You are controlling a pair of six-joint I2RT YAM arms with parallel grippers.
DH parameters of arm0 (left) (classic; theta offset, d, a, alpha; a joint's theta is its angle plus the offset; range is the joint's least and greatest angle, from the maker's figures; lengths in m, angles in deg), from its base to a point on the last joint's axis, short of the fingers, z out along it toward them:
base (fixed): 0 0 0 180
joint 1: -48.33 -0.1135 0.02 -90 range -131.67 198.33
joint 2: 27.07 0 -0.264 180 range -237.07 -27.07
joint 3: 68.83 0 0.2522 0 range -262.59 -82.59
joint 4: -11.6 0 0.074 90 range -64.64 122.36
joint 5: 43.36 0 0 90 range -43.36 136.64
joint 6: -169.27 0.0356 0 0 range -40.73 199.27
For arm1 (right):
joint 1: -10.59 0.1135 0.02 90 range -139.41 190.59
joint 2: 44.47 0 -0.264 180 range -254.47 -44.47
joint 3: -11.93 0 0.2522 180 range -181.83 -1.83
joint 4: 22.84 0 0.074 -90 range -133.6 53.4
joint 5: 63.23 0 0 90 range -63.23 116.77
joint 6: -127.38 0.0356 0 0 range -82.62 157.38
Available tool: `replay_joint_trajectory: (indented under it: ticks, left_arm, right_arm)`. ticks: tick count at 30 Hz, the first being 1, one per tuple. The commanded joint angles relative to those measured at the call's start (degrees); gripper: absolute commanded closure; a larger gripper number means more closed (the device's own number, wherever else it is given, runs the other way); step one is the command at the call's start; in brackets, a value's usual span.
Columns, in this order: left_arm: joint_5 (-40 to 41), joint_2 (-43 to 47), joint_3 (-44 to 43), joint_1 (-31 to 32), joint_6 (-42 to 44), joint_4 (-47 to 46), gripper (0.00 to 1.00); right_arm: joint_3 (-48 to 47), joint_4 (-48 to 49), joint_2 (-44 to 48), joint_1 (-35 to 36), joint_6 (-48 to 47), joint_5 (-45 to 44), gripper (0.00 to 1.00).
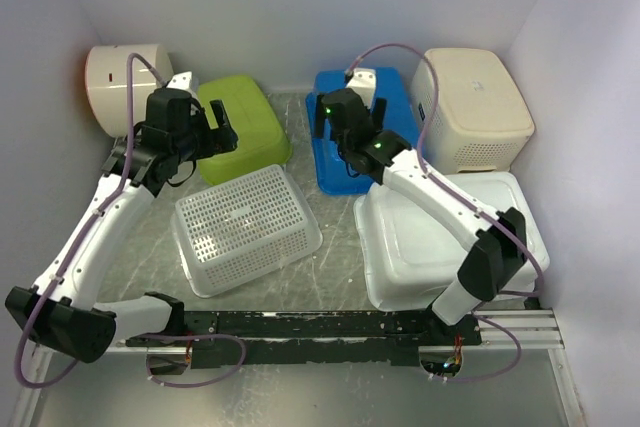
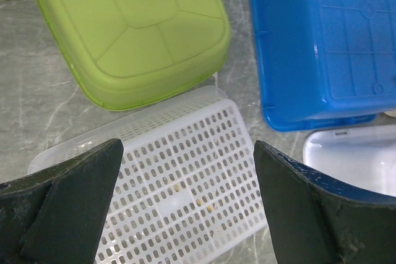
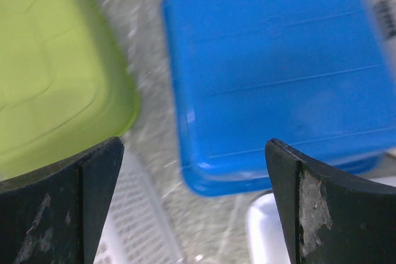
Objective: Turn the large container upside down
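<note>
The large container (image 1: 440,252), glossy white with rounded corners, sits at the front right under my right arm. I cannot tell which side faces up. One corner shows in the left wrist view (image 2: 356,156) and in the right wrist view (image 3: 263,227). My right gripper (image 1: 345,152) is open and empty, above the blue tub (image 1: 330,162); in its own view (image 3: 193,153) nothing is between the jaws. My left gripper (image 1: 210,142) is open and empty (image 2: 187,153), above the far edge of a white perforated basket (image 2: 179,196).
A green tub (image 1: 245,127) lies base up at the back middle-left, the blue tub (image 3: 272,60) base up beside it. The white perforated basket (image 1: 245,227) lies front left. A cream perforated basket (image 1: 475,107) stands back right. A white round object (image 1: 125,87) is back left. Walls close in on three sides.
</note>
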Motion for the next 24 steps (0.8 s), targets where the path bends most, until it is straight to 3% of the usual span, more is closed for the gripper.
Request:
replay_joint_trajectory:
  ticks: [1, 4, 7, 15, 24]
  left_arm:
    - [6.3, 0.0, 1.0, 0.3, 0.1, -0.6, 0.02]
    - [7.1, 3.5, 3.9, 0.3, 1.3, -3.2, 0.02]
    - [8.2, 6.9, 6.6, 0.3, 2.2, -5.5, 0.02]
    - [13.3, 10.9, 10.3, 0.3, 3.5, -7.6, 0.02]
    - [12.4, 10.1, 10.0, 0.3, 5.1, -7.5, 0.02]
  right_arm:
    - [-1.4, -2.8, 4.8, -0.2, -7.3, -30.0, 0.0]
    - [4.4, 2.4, 6.6, -0.9, -13.0, -47.5, 0.0]
    - [9.3, 4.3, 8.1, -2.8, -15.4, -54.6, 0.0]
    - [9.1, -14.7, 7.2, -7.0, 2.9, -50.9, 0.0]
    - [-0.5, -41.8, -3.8, -18.7, 29.2, -43.1, 0.0]
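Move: The large white container lies turned over about 22 cm nearer the base than the right hand, some 23 cm to its right and 17 cm below. The blue container is almost under that hand, about 6 cm ahead and 6 cm right, 17 cm down. The cream basket stands some 8 cm ahead, 29 cm right and 14 cm below. From the left hand the large white container is about 18 cm back, 52 cm right and 21 cm below. Heading for the space above the far edge of the large white container, the open right hand sweeps about 25 cm to the right over the blue container, first climbing some 5 cm, then sinking back as far. Its fingers swing clockwise from straight ahead to forward-right, the hand rolling as well. The empty left hand drifts about 5 cm left, staying open. ##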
